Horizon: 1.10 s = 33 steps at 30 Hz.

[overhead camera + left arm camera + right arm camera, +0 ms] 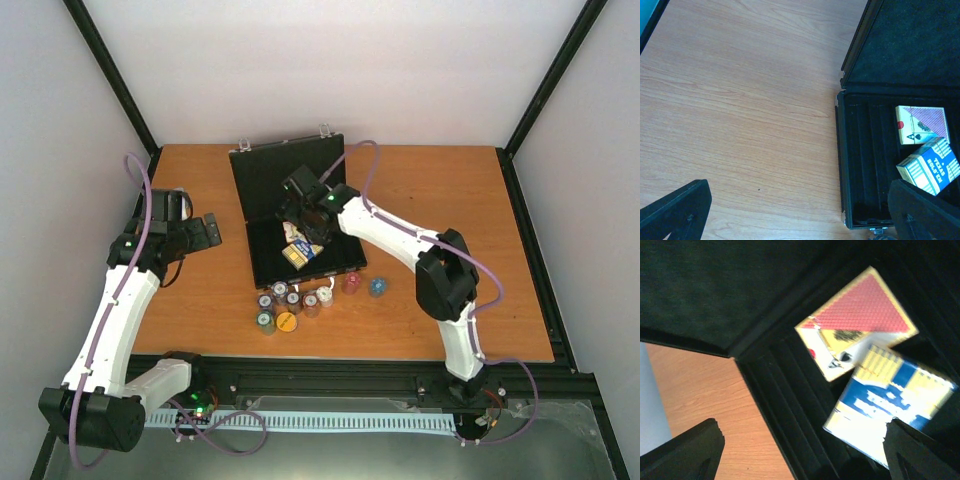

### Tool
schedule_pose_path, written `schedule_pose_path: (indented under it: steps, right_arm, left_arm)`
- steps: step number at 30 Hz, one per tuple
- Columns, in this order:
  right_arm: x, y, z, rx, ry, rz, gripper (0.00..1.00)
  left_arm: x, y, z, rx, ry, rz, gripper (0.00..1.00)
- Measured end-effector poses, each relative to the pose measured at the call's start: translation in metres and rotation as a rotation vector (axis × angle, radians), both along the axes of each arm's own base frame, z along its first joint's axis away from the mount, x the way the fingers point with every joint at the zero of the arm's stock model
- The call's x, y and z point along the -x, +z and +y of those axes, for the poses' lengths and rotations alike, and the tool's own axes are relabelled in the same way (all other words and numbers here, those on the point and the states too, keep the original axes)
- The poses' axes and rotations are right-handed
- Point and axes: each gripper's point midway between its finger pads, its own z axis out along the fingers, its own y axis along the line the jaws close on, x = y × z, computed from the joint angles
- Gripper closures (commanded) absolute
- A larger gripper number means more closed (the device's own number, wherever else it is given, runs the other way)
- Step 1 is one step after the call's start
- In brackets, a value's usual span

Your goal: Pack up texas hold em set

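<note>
The black case (262, 180) lies open in the middle of the table, lid laid back. In its base lie a red-backed card deck (860, 320) and, partly over it, a blue and yellow card box (890, 400). Both also show in the left wrist view, the deck (920, 125) and the box (930, 167). My right gripper (297, 212) hovers open over the case base (790, 405), holding nothing. Several small chip stacks (293, 300) stand on the table in front of the case. My left gripper (800, 215) is open over bare table at the case's left edge (840, 150).
The wooden table (450, 200) ends at black frame rails on the left, right and front, with white walls behind. Two separate chip stacks, pink (350, 283) and blue (377, 287), stand right of the main group. A yellow chip (286, 322) lies flat nearest the front.
</note>
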Motion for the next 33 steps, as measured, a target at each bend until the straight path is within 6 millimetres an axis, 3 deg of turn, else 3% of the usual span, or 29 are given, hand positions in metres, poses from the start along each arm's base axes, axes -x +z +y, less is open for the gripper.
schedule_pose_path:
  steps: [3, 5, 10, 13, 18, 25, 33]
  right_arm:
    - [-0.014, 0.005, 0.015, 0.021, 0.112, -0.046, 0.12]
    - [-0.024, -0.004, 0.027, 0.03, 0.201, -0.061, 0.12]
    - [-0.028, -0.061, 0.041, 0.086, 0.39, -0.015, 0.12]
    - [-0.022, -0.08, 0.039, 0.117, 0.452, 0.012, 0.12]
    - [-0.018, -0.082, 0.034, 0.14, 0.492, 0.016, 0.12]
    - [0.004, -0.081, 0.01, 0.188, 0.517, 0.056, 0.13]
    - [0.01, -0.07, 0.005, 0.215, 0.627, -0.017, 0.09]
  left_arm:
    - [0.0, 0.0, 0.0, 0.0, 0.0, 0.0, 0.0]
    - [0.0, 0.0, 0.0, 0.0, 0.0, 0.001, 0.0]
    - [-0.001, -0.002, 0.0, -0.001, 0.0, 0.007, 0.0]
    - [-0.001, -0.002, 0.001, -0.005, 0.003, 0.007, 0.0]
    - [-0.001, -0.002, 0.003, -0.012, 0.01, 0.006, 0.0]
    - [-0.001, -0.002, 0.003, -0.016, 0.014, 0.006, 0.0]
    - [-0.002, -0.003, 0.005, -0.022, 0.018, 0.01, 0.0]
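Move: Below the open right hand, about 9 cm down, 2 cm back and 1 cm to its right, the blue-and-yellow card deck lies skewed in the case. The ace deck lies squarely some 5 cm ahead of the hand and level with it sideways, about 10 cm down. The red chip stack stands outside the case, roughly 9 cm back and 14 cm right. From the left hand, the blue-and-yellow deck is about 7 cm ahead, 24 cm right and 18 cm below. Swinging forward and left, then dropping about 8 cm into the case with fingers kept wide open, the right hand turns some 35 degrees counter-clockwise. Staying low, it draws back and right about 5 cm, dragging the skewed blue-and-yellow deck with a fingertip to square it, and rises about 1 cm at the end. ##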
